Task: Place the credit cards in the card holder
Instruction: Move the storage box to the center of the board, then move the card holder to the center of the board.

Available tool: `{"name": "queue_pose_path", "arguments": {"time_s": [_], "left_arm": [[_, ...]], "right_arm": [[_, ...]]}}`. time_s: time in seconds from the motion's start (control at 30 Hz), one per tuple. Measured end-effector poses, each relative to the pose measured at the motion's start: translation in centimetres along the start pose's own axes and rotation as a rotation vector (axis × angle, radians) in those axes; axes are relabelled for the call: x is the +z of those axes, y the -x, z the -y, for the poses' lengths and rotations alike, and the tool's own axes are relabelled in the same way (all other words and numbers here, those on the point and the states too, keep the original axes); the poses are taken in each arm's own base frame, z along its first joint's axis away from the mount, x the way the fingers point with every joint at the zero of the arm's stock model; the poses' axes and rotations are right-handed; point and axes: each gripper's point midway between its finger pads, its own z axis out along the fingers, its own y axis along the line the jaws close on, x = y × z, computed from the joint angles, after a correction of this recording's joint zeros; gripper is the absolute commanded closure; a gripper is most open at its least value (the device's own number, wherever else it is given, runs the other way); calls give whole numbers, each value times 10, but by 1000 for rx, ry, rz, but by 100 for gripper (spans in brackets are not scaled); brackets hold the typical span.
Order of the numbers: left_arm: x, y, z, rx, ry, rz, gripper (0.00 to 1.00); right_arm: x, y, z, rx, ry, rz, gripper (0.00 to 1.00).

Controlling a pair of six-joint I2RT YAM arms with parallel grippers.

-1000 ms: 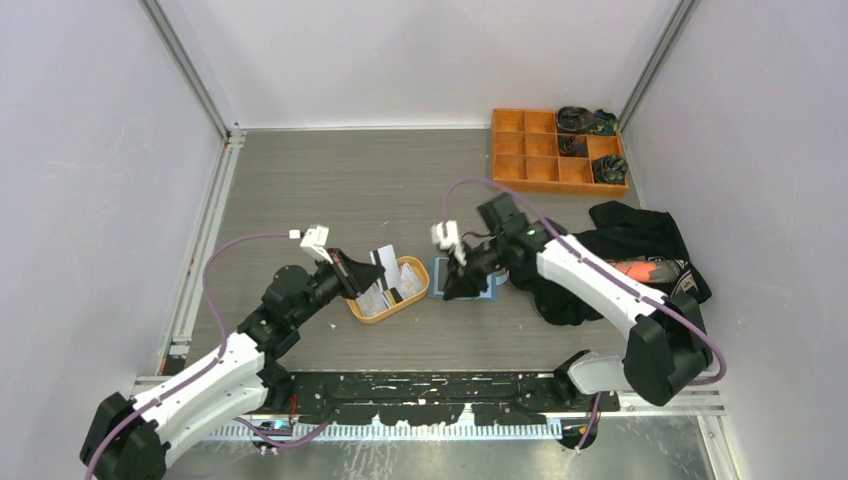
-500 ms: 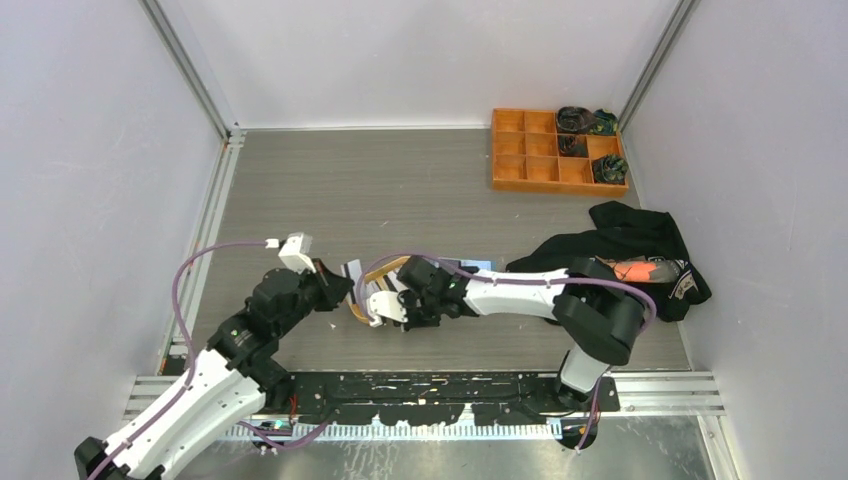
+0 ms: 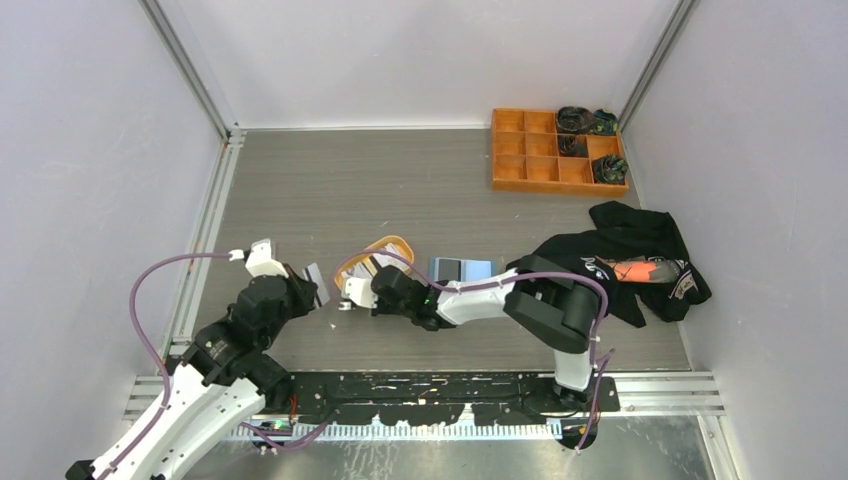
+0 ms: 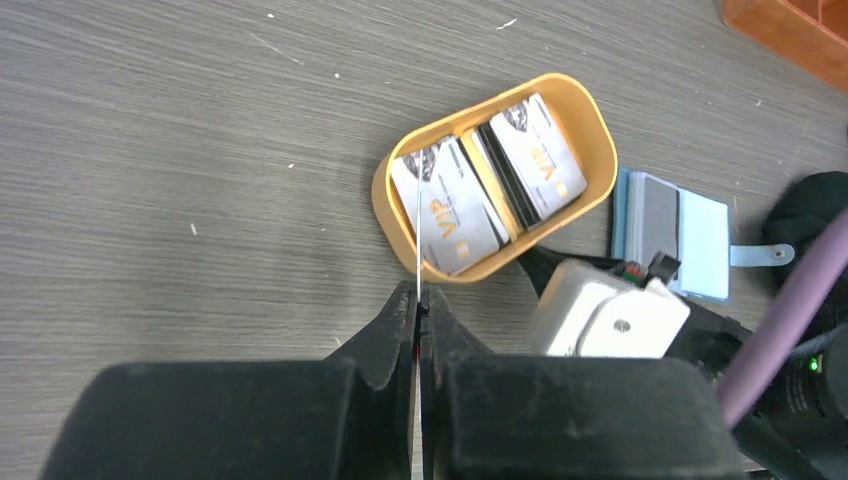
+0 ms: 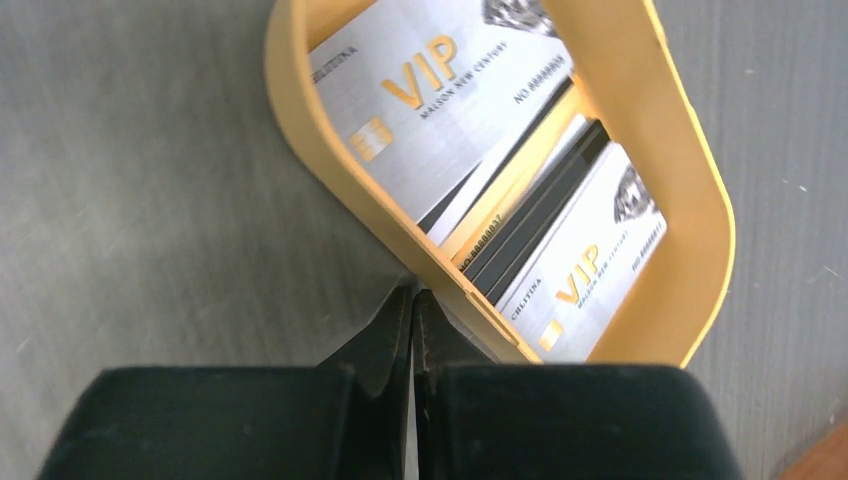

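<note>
A credit card [image 4: 417, 230], seen edge-on as a thin white line, is pinched in my left gripper [image 4: 417, 300], which is shut on it just short of the orange oval tray [image 4: 600, 130]. From above, that card [image 3: 316, 279] shows grey-white at the left gripper [image 3: 305, 290]. More credit cards [image 5: 420, 90] marked VIP lie in the tray [image 5: 700, 180]. My right gripper [image 5: 413, 297] is shut with nothing visible between its tips, right against the tray's outer wall. The blue card holder [image 3: 460, 270] lies flat to the right of the tray [image 3: 398, 241], partly open.
An orange compartment box [image 3: 540, 165] with dark items stands at the back right. A heap of black clothing [image 3: 630, 250] lies on the right. A metal rail [image 3: 205, 240] runs along the table's left edge. The right arm stretches low across the table's front.
My right gripper has swung left from the card holder to the tray's near side and shut. The left gripper has drawn back to the left with its card. The tray has shifted and turned.
</note>
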Motion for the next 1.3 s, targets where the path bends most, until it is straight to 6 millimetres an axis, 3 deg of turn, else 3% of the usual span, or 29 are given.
{"name": "queue_pose_path", "arguments": {"time_s": [0.23,0.37,0.5,0.6,0.7,0.77,0.93,1.03,1.13,1.3], "left_arm": [[-7,1,-9,-4,30,8,100],[-9,-1,-3,-10,-9,-8,100],[-6,-11,18,-4,-129,-45,100],[0,-27,37,5,-245,-84,100],[5,-42,62,-2,-392,-127,100],[10,-50,81,-8,-485,-165,100],[16,-57,128,-9,-661,-203,100],[21,-72,152,17,-735,-237,100],[28,-92,169,44,-774,-287,100],[37,-104,185,60,-798,-317,100]], "right_arm": [[24,10,25,73,-126,-10,93],[22,7,26,127,-55,-14,93],[-12,-6,28,222,225,-57,81],[-49,-6,62,321,415,-32,77],[-89,-15,90,401,519,15,65],[-116,-32,90,453,567,0,53],[-158,-69,83,519,612,-37,26],[-171,-99,97,550,558,-27,18],[-176,-129,102,580,511,-35,18],[-156,-140,92,631,566,-63,22]]}}
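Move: The storage box's middle lies about 3 cm ahead and 3 cm left of the right hand, nearly level with its shut fingertips, which are already at the near wall; the open card holder is some 16 cm to that hand's right, about 1 cm nearer the base and 2 cm lower. From the left hand, high and already holding a card, the holder lies roughly 32 cm right, 1 cm ahead and 15 cm down, the box about 12 cm right, 5 cm ahead and 14 cm down. Forward and a little left, the right hand pushes the storage box's near wall with shut fingers for about 3 cm, then comes off and swings right and up over the card holder, tipping steeply down, opening wide and sinking a little at the end. Then the left hand carries its pinched card some 20 cm right towards the holder, turning about 45 degrees clockwise. ##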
